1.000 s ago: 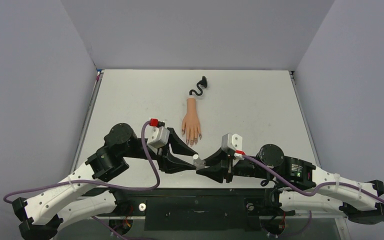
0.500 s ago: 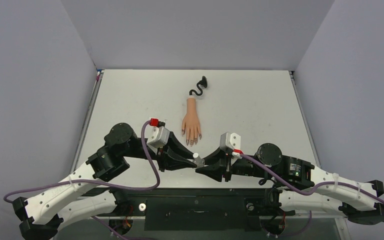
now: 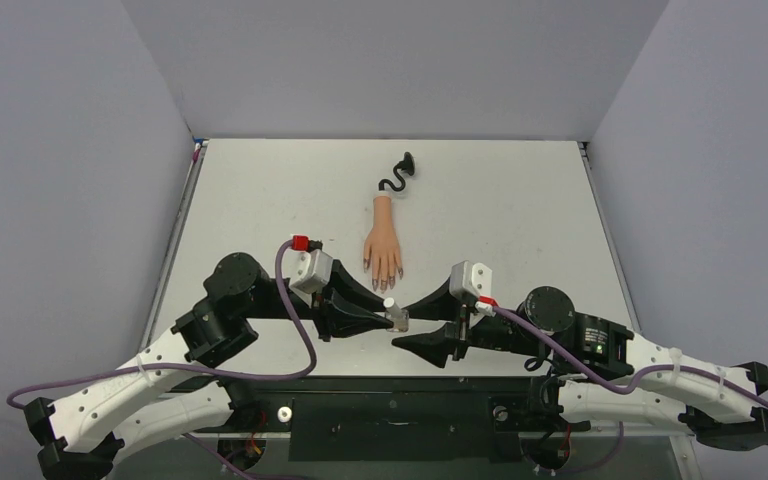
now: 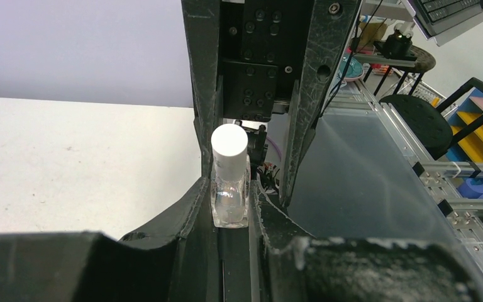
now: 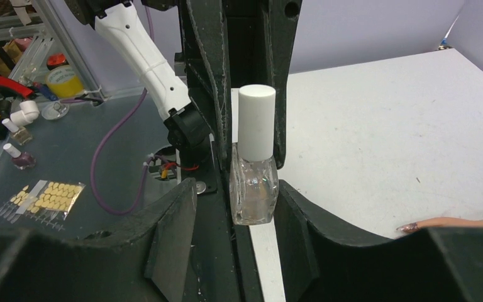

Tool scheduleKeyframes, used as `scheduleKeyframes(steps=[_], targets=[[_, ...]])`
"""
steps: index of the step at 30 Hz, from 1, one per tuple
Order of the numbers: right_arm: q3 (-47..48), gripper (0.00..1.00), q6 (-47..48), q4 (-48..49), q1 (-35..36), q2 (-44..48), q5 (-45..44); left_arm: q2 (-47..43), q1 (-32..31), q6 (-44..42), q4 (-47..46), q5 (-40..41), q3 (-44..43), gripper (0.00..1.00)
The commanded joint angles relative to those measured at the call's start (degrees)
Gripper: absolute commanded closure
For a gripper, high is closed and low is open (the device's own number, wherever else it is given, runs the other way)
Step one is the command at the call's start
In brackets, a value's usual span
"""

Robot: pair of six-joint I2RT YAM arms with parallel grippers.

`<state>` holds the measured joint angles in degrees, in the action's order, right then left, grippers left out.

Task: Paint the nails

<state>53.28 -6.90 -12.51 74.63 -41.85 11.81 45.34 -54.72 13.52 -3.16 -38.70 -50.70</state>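
The peach mannequin hand lies mid-table, fingers pointing toward me, with dark nails at its tips. One nail tip shows in the right wrist view. My left gripper is shut on the small clear polish bottle, which stands upright with its white cap on. The bottle shows between the left fingers. My right gripper is open, its jaws spread around the bottle from the opposite side. A clear gap shows on one side, and the other finger is close beside the glass.
The hand's curly black stem ends in a suction foot at the back. The table's near edge runs just under both grippers. Grey walls enclose the left, right and back. A bench with nail-tip sheets lies beyond the table.
The right gripper's jaws have spread open around the bottle, and its wrist has drawn slightly right. The left gripper has closed on the bottle.
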Motion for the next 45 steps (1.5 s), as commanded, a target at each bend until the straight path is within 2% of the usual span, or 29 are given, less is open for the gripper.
scheduleKeyframes(steps=[1, 4, 8, 10, 13, 20, 23, 28, 33, 36, 38, 39, 41, 45], targets=[[0.6, 0.58, -0.3, 4.5, 0.0, 1.1, -0.9, -0.8, -0.3, 1.8, -5.6, 1.1, 0.4, 1.00], [0.7, 0.62, -0.3, 4.9, 0.0, 0.8, -1.1, -0.8, -0.2, 2.2, -6.3, 1.2, 0.7, 1.00], [0.6, 0.72, -0.2, 5.1, 0.0, 0.4, -1.0, -1.2, -0.2, 2.5, -7.1, 1.4, 1.0, 1.00], [0.6, 0.73, -0.2, 5.1, 0.0, 0.3, -1.0, -1.3, -0.2, 2.7, -7.4, 1.5, 1.2, 1.00], [0.4, 0.72, -0.2, 5.1, -0.1, 0.3, -1.0, -1.5, -0.2, 2.9, -7.9, 1.6, 1.3, 1.00], [0.1, 0.62, -0.3, 5.2, 0.0, 0.4, -1.2, -1.9, -0.3, 3.3, -9.4, 1.3, 2.0, 1.00], [0.1, 0.63, -0.3, 5.2, 0.0, 0.4, -1.1, -2.0, -0.2, 3.7, -10.1, 1.1, 2.2, 1.00], [0.2, 0.75, -0.2, 5.3, 0.0, 0.3, -1.1, -2.0, -0.2, 4.1, -10.9, 0.9, 2.6, 1.00], [0.2, 1.00, -0.1, 5.4, 0.0, 0.3, -1.1, -1.7, -0.2, 4.7, -12.0, 1.1, 3.0, 1.00], [0.0, 1.00, -0.2, 5.4, 0.0, 0.8, -1.4, -1.4, -0.3, 4.8, -11.9, 1.1, 3.1, 1.00], [-0.3, 1.00, -0.3, 5.4, -0.1, 1.2, -1.7, -1.4, -0.3, 4.8, -11.7, 1.1, 3.1, 0.84], [-0.5, 1.00, -0.3, 5.4, 0.0, 1.4, -1.8, -1.5, -0.3, 4.8, -11.5, 1.0, 3.1, 0.67], [-0.8, 1.00, -0.4, 5.3, 0.0, 1.9, -2.0, -2.1, -0.3, 4.4, -10.4, 1.0, 3.0, 0.48], [-1.4, 1.00, -0.6, 5.0, 0.0, 2.9, -1.9, -3.7, -0.3, 3.6, -9.1, 1.2, 3.0, 0.33]])
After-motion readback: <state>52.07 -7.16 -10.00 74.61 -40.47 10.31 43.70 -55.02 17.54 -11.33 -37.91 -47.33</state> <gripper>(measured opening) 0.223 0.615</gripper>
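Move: The nail polish bottle, cap up, is already pinched at the left fingertips, barely 1 cm to the right of that hand point and level with it. From the right hand it stands about 1 cm ahead and 1 cm left, between its part-open fingers. The mannequin hand lies on the table, its middle some 25 cm ahead of the right hand, about 2 cm to its left and roughly 20 cm below. Rising about 1 cm and edging slightly forward, the right hand lines its open fingers up around the bottle, closes partway, eases open again, then shuts to pinch the glass and sinks a little. The left hand keeps its hold meanwhile, creeping up some 1 cm with a slight roll of 5 degrees, and only then opens wide to let go. ##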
